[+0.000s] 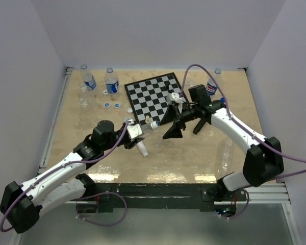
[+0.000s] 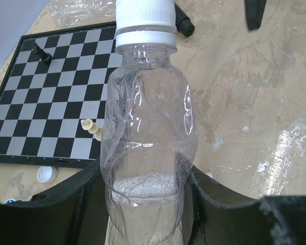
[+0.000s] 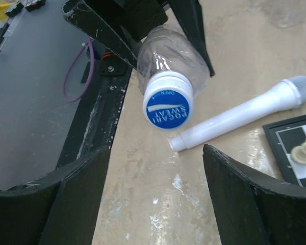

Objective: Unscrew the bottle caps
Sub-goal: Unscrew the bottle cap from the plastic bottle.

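Note:
My left gripper (image 1: 136, 131) (image 2: 148, 204) is shut on the body of a clear, dented bottle (image 2: 145, 127) (image 1: 144, 127). The bottle's neck points toward the right arm. Its cap (image 2: 145, 20) (image 3: 168, 104) (image 1: 154, 124) is white-sided with a blue printed top and sits on the neck. My right gripper (image 1: 164, 130) (image 3: 155, 199) is open, facing the cap from a short way off, with nothing between its fingers. Three loose caps (image 1: 116, 105) lie left of the chessboard. Labelled bottles (image 1: 111, 81) (image 1: 89, 80) stand at the back left, and one with a round logo (image 1: 211, 87) at the back right.
A chessboard (image 1: 153, 97) (image 2: 20, 122) lies behind the grippers with a pale chess piece (image 2: 92, 127) and a black one (image 2: 41, 52) on it. A white microphone (image 1: 143, 149) (image 3: 245, 115) lies under the held bottle. A loose white cap (image 2: 46, 174) rests by the board's edge.

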Tool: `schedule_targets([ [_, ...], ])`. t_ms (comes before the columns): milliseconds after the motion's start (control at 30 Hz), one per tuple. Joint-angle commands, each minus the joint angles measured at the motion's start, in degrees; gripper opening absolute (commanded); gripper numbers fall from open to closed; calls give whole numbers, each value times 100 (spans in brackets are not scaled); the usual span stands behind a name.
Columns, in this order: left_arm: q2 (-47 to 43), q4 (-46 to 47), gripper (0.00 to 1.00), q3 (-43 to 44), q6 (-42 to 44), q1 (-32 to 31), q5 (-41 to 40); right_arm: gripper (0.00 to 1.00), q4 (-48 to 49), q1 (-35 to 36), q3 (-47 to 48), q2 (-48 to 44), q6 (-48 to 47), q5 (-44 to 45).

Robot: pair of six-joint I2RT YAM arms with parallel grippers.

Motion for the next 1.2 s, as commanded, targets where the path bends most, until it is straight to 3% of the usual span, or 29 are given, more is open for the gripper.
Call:
schedule_targets([
  [0, 56, 383, 7, 49, 101, -5, 37, 75, 152, 501, 376, -34, 431, -7],
  [533, 267, 331, 6, 110, 31, -5, 143, 64, 803, 555, 482, -201, 1320, 653],
  [933, 223, 322, 6, 110, 31, -5, 125, 33, 847, 511, 280, -368, 1293, 723],
  [1167, 179, 322, 6, 110, 40, -5, 116, 43, 803, 519, 245, -350, 1214, 882],
])
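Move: The cap of the bottle still held in the left hand lies about 4 cm to the right hand's left, level with it fore and aft and 3 cm above. From the right hand, the white microphone lies roughly 19 cm left, neither ahead nor back, and the white chess piece 14 cm left and 10 cm ahead, both some 20 cm down. From the left hand, the cap is about 5 cm ahead, 10 cm right and 3 cm above. The right fingertips come to pinch the bottle cap from both sides, closing from wide to under half open. The right hand first slips left and about 2 cm back, sinking slightly, then comes forward again and rises some 3 cm to bring its tips around the cap, with hardly any wrist turn. The left hand keeps its grip on the bottle, easing about 1 cm right and slightly down. ##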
